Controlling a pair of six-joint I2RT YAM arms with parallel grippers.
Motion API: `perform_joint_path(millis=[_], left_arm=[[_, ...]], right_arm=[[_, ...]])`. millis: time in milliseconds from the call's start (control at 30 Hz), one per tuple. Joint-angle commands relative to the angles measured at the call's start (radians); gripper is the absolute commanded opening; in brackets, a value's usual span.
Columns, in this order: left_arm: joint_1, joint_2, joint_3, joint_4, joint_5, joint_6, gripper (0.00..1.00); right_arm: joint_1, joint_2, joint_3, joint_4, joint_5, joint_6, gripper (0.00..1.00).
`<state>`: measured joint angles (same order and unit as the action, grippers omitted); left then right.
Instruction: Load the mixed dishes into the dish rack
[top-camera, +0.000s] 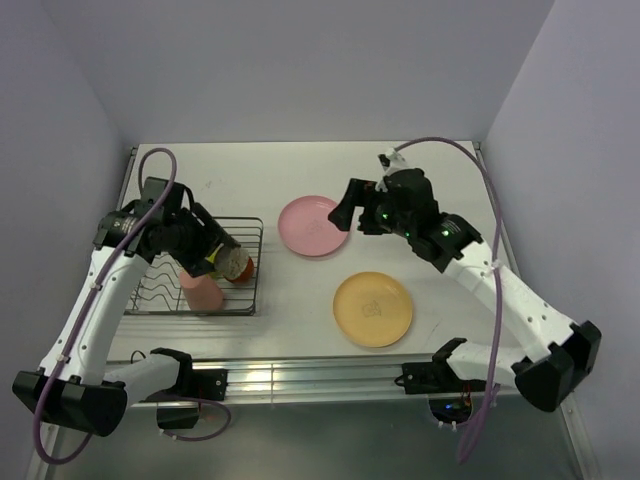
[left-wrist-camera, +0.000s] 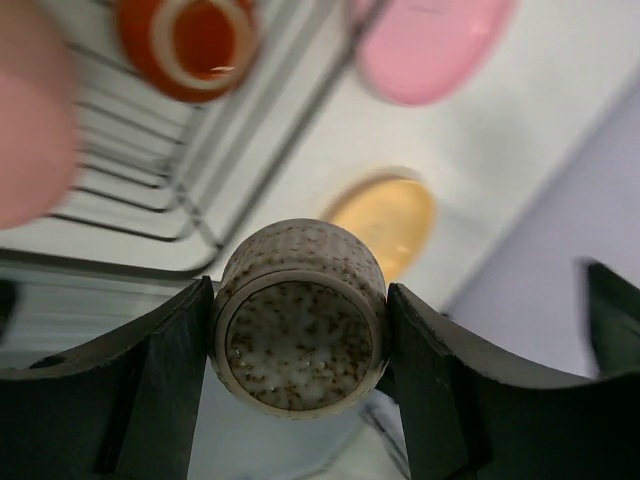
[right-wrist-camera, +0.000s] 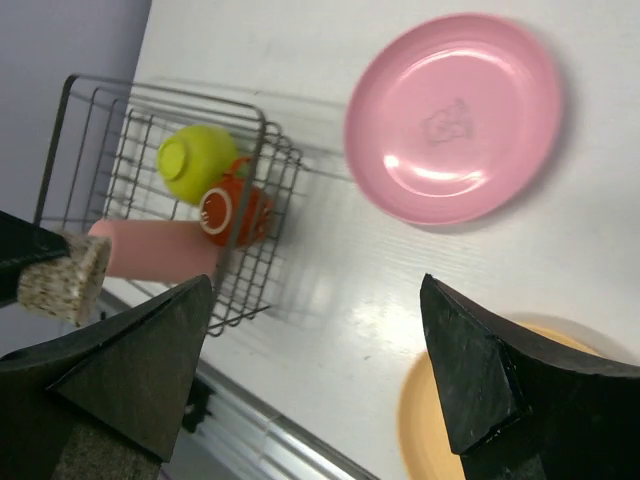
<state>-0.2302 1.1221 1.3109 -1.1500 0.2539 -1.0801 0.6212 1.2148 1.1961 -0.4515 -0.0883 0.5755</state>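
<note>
My left gripper (left-wrist-camera: 300, 330) is shut on the tiny beige-grey speckled cup (left-wrist-camera: 300, 320), held sideways above the dish rack (left-wrist-camera: 200, 170); in the top view that gripper (top-camera: 218, 250) hangs over the rack (top-camera: 160, 290). The rack holds the lime-green bowl (right-wrist-camera: 197, 160), the red-orange mug (right-wrist-camera: 232, 213) and the salmon-pink cup (right-wrist-camera: 155, 248) lying at its near edge. The pink plate (top-camera: 313, 225) and the yellow-orange plate (top-camera: 373, 308) lie flat on the table. My right gripper (right-wrist-camera: 315, 360) stands open and empty in the air, by the pink plate's right edge (top-camera: 345, 212).
The white table (top-camera: 300, 170) is walled at the back and on both sides. A metal rail (top-camera: 300, 378) runs along the near edge between the arm bases. The right arm's purple cable (top-camera: 490, 230) loops over the table's right side.
</note>
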Motion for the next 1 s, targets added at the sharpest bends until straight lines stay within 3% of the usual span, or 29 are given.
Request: perform_joint_path(millis=[0,967], left_arm=[[-0.049,-0.018,-0.056,-0.096,-0.198,0.144,0.0],[-0.205,0.108,-0.199,0.073,-0.416,0.174,0.0]], right_arm=[[-0.035,-0.121,-0.073,-0.079,0.075,-0.049,0.91],[-0.09,-0.228,-0.193,-0.087,-0.002,-0.055,0.91]])
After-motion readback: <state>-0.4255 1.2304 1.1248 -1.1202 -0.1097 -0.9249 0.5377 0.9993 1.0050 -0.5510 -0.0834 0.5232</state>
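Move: The left hand holds the speckled cup. The free spot for the cup at the rack's near right corner lies about 3 cm back, 2 cm left and 17 cm below that hand. From the hand, the red mug sits some 5 cm ahead, level sideways; the pink cup 3 cm back and 11 cm left; the green bowl 9 cm ahead and 11 cm left. From the empty right hand the spot is about 34 cm left and 11 cm back. Lower the left gripper about 10 cm towards the rack's near right corner, beside the pink cup, easing slightly left and slowing after the first quick drop. Roll its left side up some 25 degrees so the fingers lose their rightward slant, and keep the speckled cup gripped. Draw the open right gripper 6 cm right, away from the rack, and a little down and back. ##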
